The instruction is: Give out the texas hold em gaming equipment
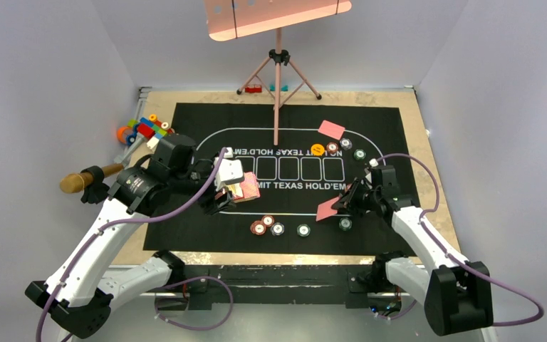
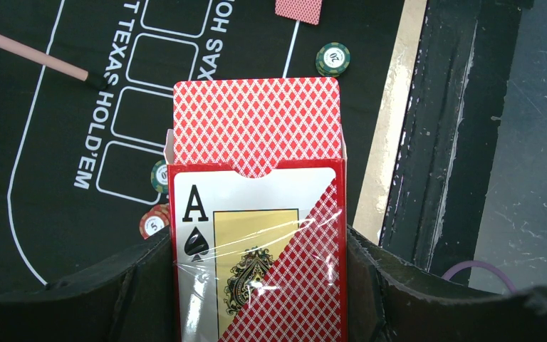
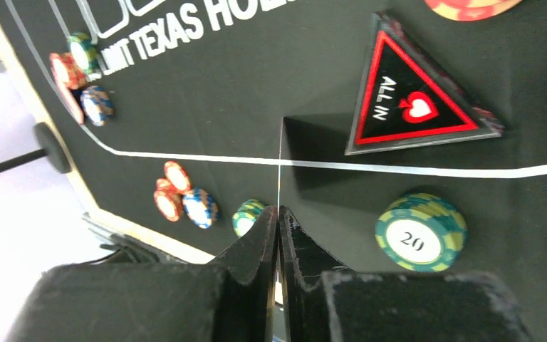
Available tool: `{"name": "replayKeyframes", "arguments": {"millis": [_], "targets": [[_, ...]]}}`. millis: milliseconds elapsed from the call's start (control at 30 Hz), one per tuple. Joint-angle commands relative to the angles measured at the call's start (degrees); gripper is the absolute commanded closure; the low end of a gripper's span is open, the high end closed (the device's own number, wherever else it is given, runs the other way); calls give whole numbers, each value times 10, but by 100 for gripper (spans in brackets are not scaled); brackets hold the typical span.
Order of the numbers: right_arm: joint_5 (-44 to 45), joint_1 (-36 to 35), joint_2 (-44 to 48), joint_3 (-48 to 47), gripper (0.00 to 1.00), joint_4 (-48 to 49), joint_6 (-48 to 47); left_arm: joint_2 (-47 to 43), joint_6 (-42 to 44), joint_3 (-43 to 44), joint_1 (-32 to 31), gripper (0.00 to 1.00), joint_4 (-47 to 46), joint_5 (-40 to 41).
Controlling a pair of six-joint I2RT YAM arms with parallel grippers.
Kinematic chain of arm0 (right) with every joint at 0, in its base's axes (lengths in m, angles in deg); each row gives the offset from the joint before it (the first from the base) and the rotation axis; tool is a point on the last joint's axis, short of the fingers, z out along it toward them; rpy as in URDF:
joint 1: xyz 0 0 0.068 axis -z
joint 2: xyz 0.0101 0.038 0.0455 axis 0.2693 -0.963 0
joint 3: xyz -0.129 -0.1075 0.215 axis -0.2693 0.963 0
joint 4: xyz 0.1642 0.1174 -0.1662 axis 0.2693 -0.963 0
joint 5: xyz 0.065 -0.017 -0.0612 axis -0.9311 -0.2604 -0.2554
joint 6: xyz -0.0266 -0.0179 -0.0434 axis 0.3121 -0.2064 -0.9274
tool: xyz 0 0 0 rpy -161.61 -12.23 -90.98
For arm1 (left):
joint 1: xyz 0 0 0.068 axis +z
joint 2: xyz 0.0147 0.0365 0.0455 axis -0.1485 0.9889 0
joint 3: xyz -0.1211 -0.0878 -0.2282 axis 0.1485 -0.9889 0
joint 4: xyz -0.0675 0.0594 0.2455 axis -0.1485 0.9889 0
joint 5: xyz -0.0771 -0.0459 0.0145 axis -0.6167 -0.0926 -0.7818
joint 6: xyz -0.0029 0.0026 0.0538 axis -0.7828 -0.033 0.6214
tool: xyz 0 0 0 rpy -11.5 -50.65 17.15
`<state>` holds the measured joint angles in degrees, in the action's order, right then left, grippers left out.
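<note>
My left gripper [image 1: 229,191] is shut on an open card box [image 2: 260,249] with an ace of spades on its front. Red-backed playing cards [image 2: 256,121] stick out of the box top. My right gripper [image 3: 278,214] is shut on a single playing card [image 1: 325,209], which shows only as a thin edge [image 3: 279,164] in the right wrist view. A dark red-marked "ALL IN" triangle [image 3: 417,107] and a green 20 chip [image 3: 420,231] lie just beyond it. Red, grey and green chips [image 1: 267,224] sit near the mat's front. Another card [image 1: 331,129], an orange button [image 1: 318,149] and chips [image 1: 345,144] lie at the far right.
The black printed mat [image 1: 206,121] covers the table's middle. A pink tripod stand [image 1: 278,85] rises at the back centre. Colourful toy blocks [image 1: 142,130] and a wooden-handled tool [image 1: 85,179] lie off the mat to the left.
</note>
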<state>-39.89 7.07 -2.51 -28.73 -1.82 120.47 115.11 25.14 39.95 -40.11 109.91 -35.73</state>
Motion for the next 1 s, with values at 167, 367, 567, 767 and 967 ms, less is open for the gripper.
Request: {"name": "replayKeyframes", "arguments": {"millis": [167, 367, 567, 767, 967], "targets": [[64, 3, -28, -33, 60, -53, -30, -8, -2, 22, 0, 100, -20, -22], [114, 3, 19, -77, 42, -111, -34, -8, 0, 22, -1, 100, -17, -25], [146, 4, 56, -153, 36, -174, -49, -8, -4, 20, -1, 100, -20, -27], [-32, -16, 97, -192, 13, -77, -5, -5, -8, 20, -1, 100, -23, -29], [-95, -146, 63, -268, 8, 30, 61, 2, -16, 23, -1, 100, -31, -30]]}}
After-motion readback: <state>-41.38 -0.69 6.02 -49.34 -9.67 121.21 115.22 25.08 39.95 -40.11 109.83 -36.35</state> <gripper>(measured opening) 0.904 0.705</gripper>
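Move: The right hand still pinches one card, low over the near right of the mat; the card's landing spot is some 3 cm to this hand's left, 2 cm back and 6 cm below. The ALL IN triangle lies about 3 cm ahead and 2 cm right, a green chip stack roughly 4 cm back and 3 cm right, another green stack 6 cm back and 10 cm left. From the left hand, that spot is about 28 cm right, 4 cm forward and 24 cm below. The right hand dips about 2 cm while easing slightly back and right, its fingers parting from almost shut to let the card go onto the bare cloth between the triangle and the green stacks, and keeps opening as it comes away. It then climbs steeply, some 18 cm from its lowest point, first leaning a little forward and right, then swinging about 7 cm left towards the deck with the fingers nearly fully open and the fingertips tilting up, while the left hand stays in place and keeps its grip on the card box. ##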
